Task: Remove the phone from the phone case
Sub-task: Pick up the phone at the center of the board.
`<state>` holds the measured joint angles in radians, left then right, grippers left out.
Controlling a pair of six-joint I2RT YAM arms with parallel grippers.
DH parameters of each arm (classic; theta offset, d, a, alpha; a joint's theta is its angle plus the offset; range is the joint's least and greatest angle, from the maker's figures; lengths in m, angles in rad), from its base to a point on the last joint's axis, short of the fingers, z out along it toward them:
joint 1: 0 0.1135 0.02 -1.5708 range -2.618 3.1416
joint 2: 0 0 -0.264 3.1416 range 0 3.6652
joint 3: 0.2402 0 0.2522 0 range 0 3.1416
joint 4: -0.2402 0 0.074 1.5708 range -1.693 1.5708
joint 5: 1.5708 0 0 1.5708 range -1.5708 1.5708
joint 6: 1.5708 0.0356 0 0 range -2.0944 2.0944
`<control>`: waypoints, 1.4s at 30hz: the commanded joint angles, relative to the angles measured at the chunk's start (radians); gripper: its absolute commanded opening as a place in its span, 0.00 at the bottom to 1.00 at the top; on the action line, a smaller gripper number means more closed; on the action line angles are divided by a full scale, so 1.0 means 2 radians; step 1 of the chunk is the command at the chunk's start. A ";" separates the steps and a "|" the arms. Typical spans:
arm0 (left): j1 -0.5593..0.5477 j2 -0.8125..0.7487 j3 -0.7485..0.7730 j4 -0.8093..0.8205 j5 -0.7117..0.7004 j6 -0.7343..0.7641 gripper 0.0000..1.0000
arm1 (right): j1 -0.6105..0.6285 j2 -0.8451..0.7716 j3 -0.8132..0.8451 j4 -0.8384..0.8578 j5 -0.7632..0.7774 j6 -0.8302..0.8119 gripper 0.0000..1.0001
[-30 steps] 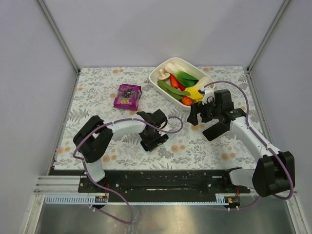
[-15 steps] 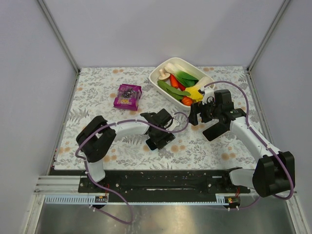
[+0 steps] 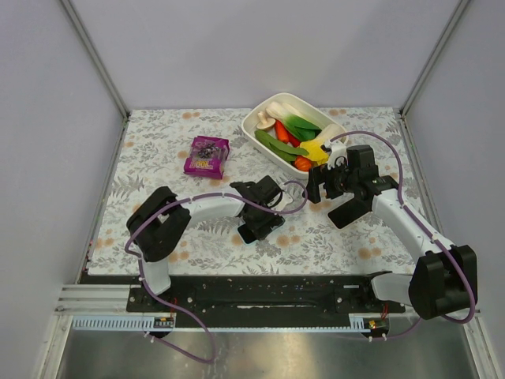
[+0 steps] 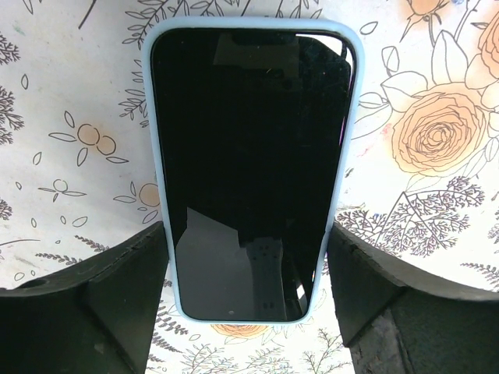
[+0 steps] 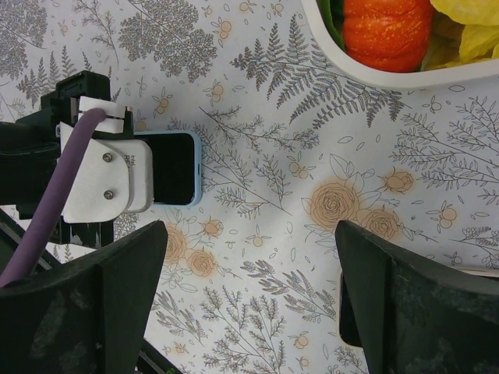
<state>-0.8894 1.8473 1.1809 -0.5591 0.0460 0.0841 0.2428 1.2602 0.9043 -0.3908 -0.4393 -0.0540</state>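
Observation:
The phone (image 4: 249, 156) lies screen up on the floral table, set in a light blue phone case (image 4: 249, 22). My left gripper (image 4: 245, 234) straddles its near end, one black finger (image 4: 125, 288) against each long side of the case, so it is shut on it. From above, the left gripper (image 3: 260, 212) covers most of the phone (image 3: 252, 231). In the right wrist view the phone's far end (image 5: 173, 167) sticks out from under the left wrist. My right gripper (image 5: 249, 234) hovers open over bare table to the phone's right, holding nothing.
A white dish (image 3: 249, 126) of toy vegetables stands at the back, just behind my right gripper (image 3: 333, 199); its rim (image 5: 366, 74) shows in the right wrist view. A purple packet (image 3: 207, 155) lies at the back left.
My left gripper has shifted a little to the right, and its fingers now rest against the sides of the case. The right arm has not moved.

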 commanded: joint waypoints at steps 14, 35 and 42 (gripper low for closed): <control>0.002 -0.089 -0.090 0.079 0.051 0.053 0.00 | -0.002 0.052 -0.003 0.026 -0.049 0.055 0.99; 0.002 -0.169 -0.077 0.079 0.054 0.058 0.00 | 0.034 0.127 0.013 0.034 -0.148 0.060 0.99; 0.001 -0.191 -0.060 0.080 0.049 0.059 0.00 | 0.054 0.156 0.030 0.034 -0.191 0.064 0.99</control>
<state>-0.8883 1.5322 0.9916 -0.4557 0.1383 0.1886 0.3302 1.5490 0.9112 -0.3519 -0.7300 0.0624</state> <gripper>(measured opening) 0.787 0.987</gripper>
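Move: The left fingers already grip the cased phone by its long sides, close to the table, its middle about 2 cm to that hand's right. From the right hand, open and empty, the phone lies some 16 cm left, 8 cm back and 13 cm below. The black phone lies about 13 cm right of the right hand, 5 cm back and 14 cm below; the vegetable bin's middle is about 21 cm ahead, 5 cm left and 11 cm below. The left keeps hold, lifting the phone about 6 cm; the open right hand comes left, down and back towards it. ##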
